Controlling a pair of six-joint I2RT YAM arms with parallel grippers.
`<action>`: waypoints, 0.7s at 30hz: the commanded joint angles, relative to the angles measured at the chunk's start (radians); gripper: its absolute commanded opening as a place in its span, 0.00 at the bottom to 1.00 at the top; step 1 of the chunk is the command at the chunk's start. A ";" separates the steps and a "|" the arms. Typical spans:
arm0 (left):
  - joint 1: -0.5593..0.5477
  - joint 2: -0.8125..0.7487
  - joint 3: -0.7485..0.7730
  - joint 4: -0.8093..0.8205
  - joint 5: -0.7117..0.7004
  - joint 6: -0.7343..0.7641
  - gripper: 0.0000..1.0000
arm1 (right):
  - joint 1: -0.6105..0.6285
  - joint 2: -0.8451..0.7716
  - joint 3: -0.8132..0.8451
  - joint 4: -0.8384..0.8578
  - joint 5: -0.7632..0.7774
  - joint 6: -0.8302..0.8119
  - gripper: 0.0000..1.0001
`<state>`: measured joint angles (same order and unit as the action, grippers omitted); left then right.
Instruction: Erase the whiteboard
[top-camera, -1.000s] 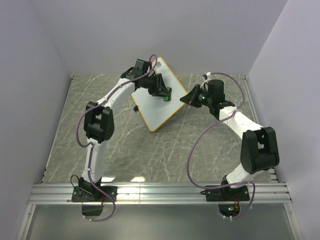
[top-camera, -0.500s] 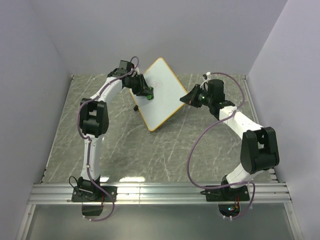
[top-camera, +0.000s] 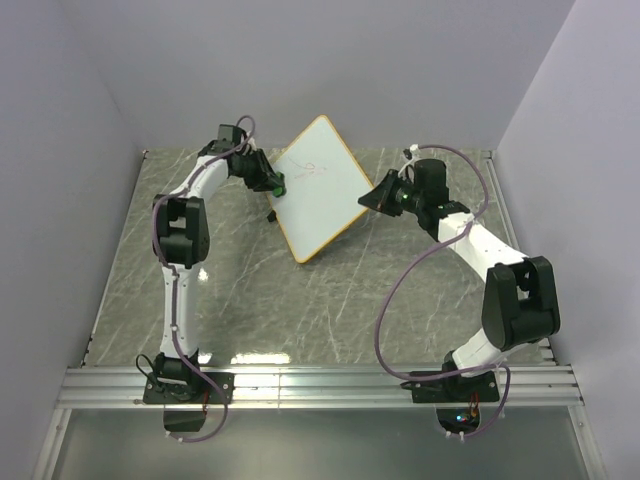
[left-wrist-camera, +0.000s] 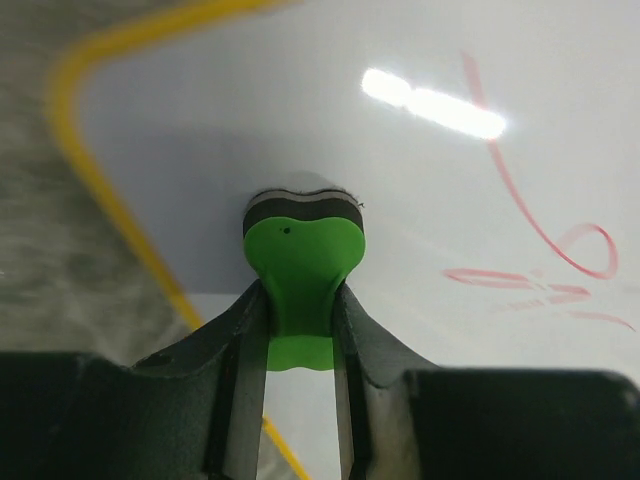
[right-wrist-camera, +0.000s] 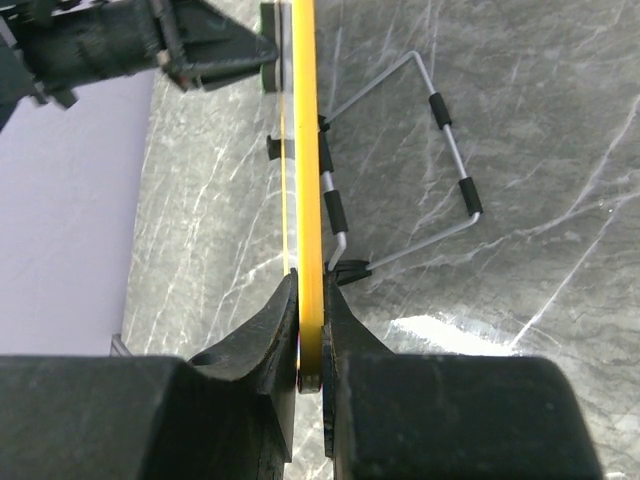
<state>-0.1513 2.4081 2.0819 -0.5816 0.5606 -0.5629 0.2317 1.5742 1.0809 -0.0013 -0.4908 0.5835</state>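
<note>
The whiteboard (top-camera: 318, 185) stands tilted at the back of the table, white with an orange-yellow rim and faint red scribbles (left-wrist-camera: 545, 270). My left gripper (top-camera: 273, 184) is shut on a small green eraser (left-wrist-camera: 302, 270), whose dark pad presses the board near its left edge. My right gripper (top-camera: 372, 198) is shut on the board's right rim (right-wrist-camera: 309, 200), seen edge-on between its fingers.
The board's wire stand (right-wrist-camera: 440, 180) with black sleeves spreads on the grey marble table (top-camera: 250, 290) behind the board. Purple walls close in the back and both sides. A metal rail (top-camera: 320, 385) runs along the near edge by the arm bases.
My left gripper has swept the eraser leftward across the board, from its middle to its left edge. The right gripper and the board have stayed put.
</note>
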 joint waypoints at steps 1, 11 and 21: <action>-0.011 0.135 0.009 0.035 -0.159 0.032 0.00 | 0.012 -0.013 -0.036 -0.243 0.058 -0.205 0.00; -0.128 0.102 0.145 0.071 -0.019 0.044 0.00 | 0.012 -0.034 -0.093 -0.232 0.060 -0.200 0.00; -0.249 0.008 0.083 0.187 0.209 -0.025 0.00 | 0.014 0.007 -0.085 -0.209 0.047 -0.192 0.00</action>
<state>-0.2817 2.4229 2.1952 -0.4328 0.6277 -0.5564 0.2287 1.5280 1.0355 -0.0471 -0.5011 0.5781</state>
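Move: I already hold the green eraser against the board in my left hand; the remaining red scribble lies about 8 cm to its right, 2 cm farther out and 5 cm higher up the slanted board. The board's left corner is some 5 cm ahead and 1 cm left of that hand, its far top corner about 14 cm ahead, 11 cm right and 7 cm up. From my right hand, gripping the board's right edge, the scribble is roughly 13 cm ahead, 12 cm left and 4 cm lower. I finish the outward stroke with my left hand, a couple of centimetres left and forward along the board's left side, then reverse and wipe about 11 cm right and some 7 cm up the slope across the red scribble, eraser still on the surface, fingers tipping up about 15 degrees and turning clockwise. My right hand keeps its pinch on the edge and eases back about 2 cm. ##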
